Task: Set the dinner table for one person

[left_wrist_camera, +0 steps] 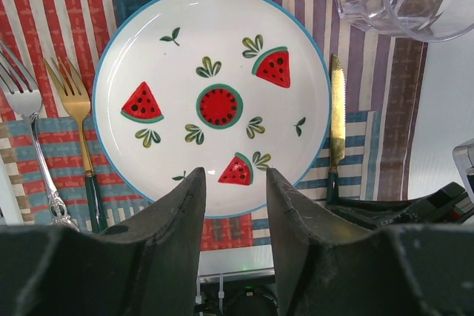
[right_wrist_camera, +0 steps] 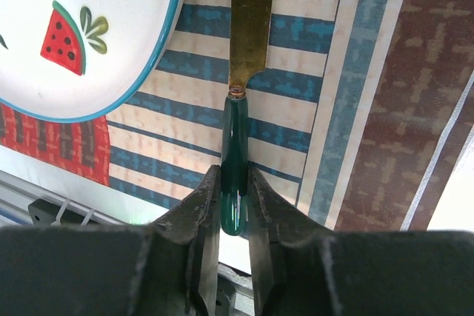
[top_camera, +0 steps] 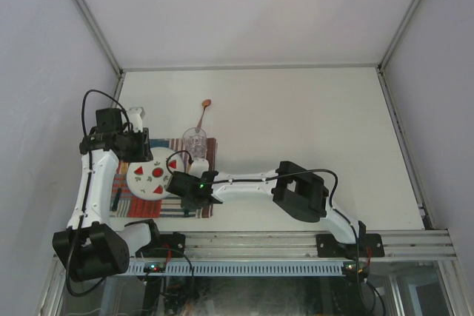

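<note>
On the dinner table [top_camera: 311, 123] lies a striped placemat [top_camera: 194, 208] with a white watermelon plate [left_wrist_camera: 215, 101] on it. A gold knife [right_wrist_camera: 250, 20] with a green handle lies on the mat right of the plate. My right gripper [right_wrist_camera: 234, 172] is low over the mat's near edge, shut on the end of that handle. My left gripper [left_wrist_camera: 235, 175] hangs open above the plate's far left rim, with nothing between its fingers. A silver fork [left_wrist_camera: 29, 131] and a gold fork [left_wrist_camera: 78, 123] lie left of the plate.
A clear glass [top_camera: 195, 140] stands at the mat's far right corner. A wooden spoon [top_camera: 204, 112] lies on the bare table beyond it. Aluminium rails [top_camera: 296, 242] edge the table, and white walls close it in.
</note>
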### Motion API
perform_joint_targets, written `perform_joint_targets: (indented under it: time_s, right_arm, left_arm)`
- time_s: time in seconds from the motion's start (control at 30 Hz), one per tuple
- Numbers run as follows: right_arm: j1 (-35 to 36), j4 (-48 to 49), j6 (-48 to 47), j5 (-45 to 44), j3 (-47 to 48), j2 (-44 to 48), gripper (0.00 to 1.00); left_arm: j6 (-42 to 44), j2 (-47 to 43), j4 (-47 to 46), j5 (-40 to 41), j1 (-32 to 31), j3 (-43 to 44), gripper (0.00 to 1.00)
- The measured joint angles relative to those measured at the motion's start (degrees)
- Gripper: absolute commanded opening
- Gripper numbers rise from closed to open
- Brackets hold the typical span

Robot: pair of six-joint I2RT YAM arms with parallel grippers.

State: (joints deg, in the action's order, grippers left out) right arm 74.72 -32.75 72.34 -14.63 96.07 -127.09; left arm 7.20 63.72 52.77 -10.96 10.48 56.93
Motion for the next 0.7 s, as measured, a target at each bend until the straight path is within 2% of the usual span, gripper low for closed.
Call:
perform_joint_targets:
  time_s: [0.23,0.7]
  right_arm:
    - [-0.1,-1.5,-0.3,-1.1,1.2,0.0,0.57]
    - [-2.1,-6.5,-1.4,-5.6,1.7,2.3,0.60]
  left_arm:
    - [0.5,0.0,-0.3,-0.2,0.1,0.0,0.43]
    - [1.5,0.1,-0.3,-0.3,0.7,0.0,0.42]
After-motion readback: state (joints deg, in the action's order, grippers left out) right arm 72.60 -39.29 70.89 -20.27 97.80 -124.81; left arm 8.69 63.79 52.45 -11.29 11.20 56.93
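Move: The right hand's fingers are closed around the knife's green handle, down on the placemat. The knife's middle lies about 5 cm ahead of them at the same height. The plate's centre is some 11 cm ahead and 13 cm left. The glass stands about 18 cm ahead and 1 cm right, its middle some 4 cm higher. From the left hand, the knife is about 5 cm back, 12 cm right and 13 cm below. Letting go of the knife's handle, the right hand's fingers spread to a little over half open while the hand barely lifts. It then draws off forward and to the right, away from the plate, about 4 cm level and 2 cm up, slowly at first and quicker towards the end, with the wrist tipping by only some 5 degrees. ##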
